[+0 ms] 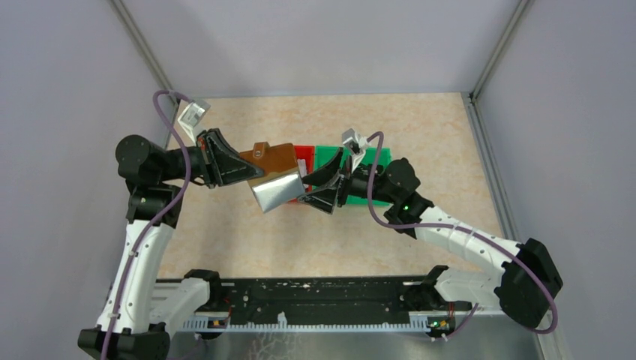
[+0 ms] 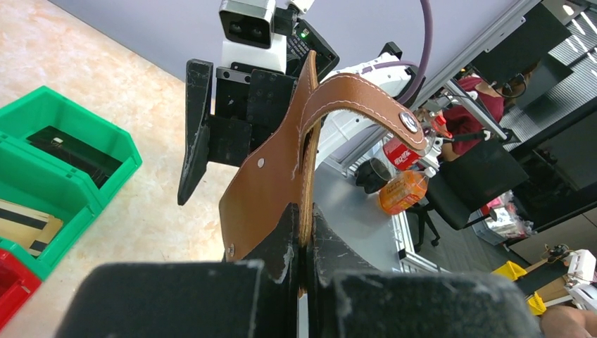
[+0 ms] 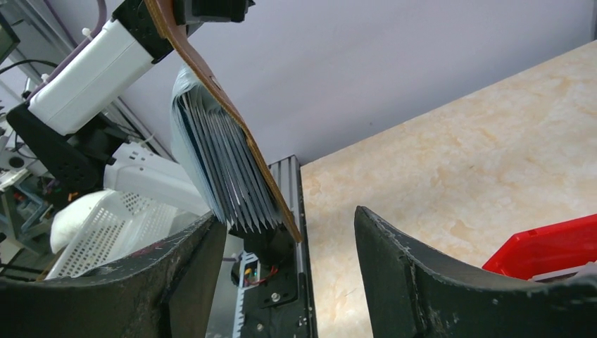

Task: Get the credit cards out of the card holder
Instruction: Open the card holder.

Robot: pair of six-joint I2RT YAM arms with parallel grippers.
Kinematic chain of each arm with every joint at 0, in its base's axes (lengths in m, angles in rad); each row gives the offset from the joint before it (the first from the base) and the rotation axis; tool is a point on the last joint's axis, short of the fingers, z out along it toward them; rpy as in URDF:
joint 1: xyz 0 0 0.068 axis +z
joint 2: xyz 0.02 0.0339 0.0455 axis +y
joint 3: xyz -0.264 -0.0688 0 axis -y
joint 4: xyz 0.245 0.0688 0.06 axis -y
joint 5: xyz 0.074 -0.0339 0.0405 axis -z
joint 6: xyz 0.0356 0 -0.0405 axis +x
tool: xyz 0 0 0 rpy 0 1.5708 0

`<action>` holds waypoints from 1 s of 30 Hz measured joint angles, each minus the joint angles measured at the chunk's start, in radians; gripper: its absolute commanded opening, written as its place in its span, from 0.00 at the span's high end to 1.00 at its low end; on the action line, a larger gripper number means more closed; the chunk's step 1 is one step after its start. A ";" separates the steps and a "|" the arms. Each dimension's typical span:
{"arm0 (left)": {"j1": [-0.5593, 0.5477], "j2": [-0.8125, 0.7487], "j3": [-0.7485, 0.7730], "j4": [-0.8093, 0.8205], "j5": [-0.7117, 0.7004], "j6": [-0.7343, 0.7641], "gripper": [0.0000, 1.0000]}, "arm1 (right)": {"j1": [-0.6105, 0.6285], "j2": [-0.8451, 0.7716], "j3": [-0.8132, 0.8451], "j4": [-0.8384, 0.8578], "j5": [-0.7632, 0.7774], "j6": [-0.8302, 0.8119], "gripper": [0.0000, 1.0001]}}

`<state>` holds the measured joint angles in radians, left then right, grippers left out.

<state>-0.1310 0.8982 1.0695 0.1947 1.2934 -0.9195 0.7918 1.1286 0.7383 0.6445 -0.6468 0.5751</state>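
Observation:
My left gripper (image 1: 238, 166) is shut on one edge of the brown card holder (image 1: 271, 158), which it holds up above the table. In the left wrist view its jaws (image 2: 305, 229) pinch the leather cover (image 2: 271, 179), and the snap tab (image 2: 366, 95) arches over the top. The pale clear pockets (image 3: 220, 165) fan out and hang down. My right gripper (image 3: 288, 243) is open, with the lower corner of that pocket stack between its fingers, close to the left finger (image 3: 184, 271). A gold credit card with a dark stripe (image 2: 22, 220) and a dark card (image 2: 70, 151) lie in the green bin (image 2: 112, 179).
The green bin (image 1: 375, 157) and a red bin (image 1: 303, 154) stand side by side on the marbled table, under and behind the grippers. The red bin's corner (image 3: 545, 246) lies just right of my right finger. Grey walls enclose the table on three sides.

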 measured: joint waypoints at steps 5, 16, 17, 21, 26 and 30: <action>0.000 0.000 0.000 0.006 -0.002 -0.008 1.00 | 0.003 0.005 0.003 0.019 0.037 0.002 0.38; 0.000 0.000 0.000 0.008 -0.004 -0.019 1.00 | 0.065 0.065 0.045 0.074 0.121 0.004 0.38; 0.000 0.000 0.000 0.008 -0.004 -0.019 1.00 | 0.073 0.072 0.059 0.077 0.127 0.003 0.38; 0.000 -0.001 0.000 0.008 -0.004 -0.023 1.00 | 0.090 0.081 0.102 0.095 0.145 -0.004 0.38; 0.000 -0.004 0.000 0.008 -0.004 -0.023 1.00 | 0.092 0.081 0.130 0.113 0.168 -0.017 0.38; 0.000 -0.006 0.000 0.008 -0.004 -0.023 1.00 | 0.092 0.081 0.134 0.125 0.172 -0.016 0.38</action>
<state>-0.1310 0.8921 1.0691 0.2024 1.2896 -0.9424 0.8833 1.2095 0.8719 0.7696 -0.4747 0.5591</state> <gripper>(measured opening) 0.020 0.620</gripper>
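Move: The left hand still pinches the brown cover of the card holder; the holder's middle lies about 3 cm to its right, 1 cm nearer the base and 5 cm below. From the open right hand, pointing left, that middle is some 5 cm left, 2 cm ahead and 5 cm above, with the plastic sleeves about 4 cm left, level fore and aft, 2 cm above. Well below, by about 31 cm, the red box sits 18 cm ahead and 4 cm left, the green tray equally far ahead but 12 cm right. The right hand, fingers kept wide, first eases about 1 cm forward, then reaches some 2.5 cm left to the hanging plastic sleeves and sweeps up, about 6.5 cm in all, along the open side of the card holder, its fingertips tipping up some 10 degrees, with the finger nearer the base seeming to carry the outer sleeve upward. The left hand stays in place and keeps its pinch on the leather cover, holding it steady against the lift. ##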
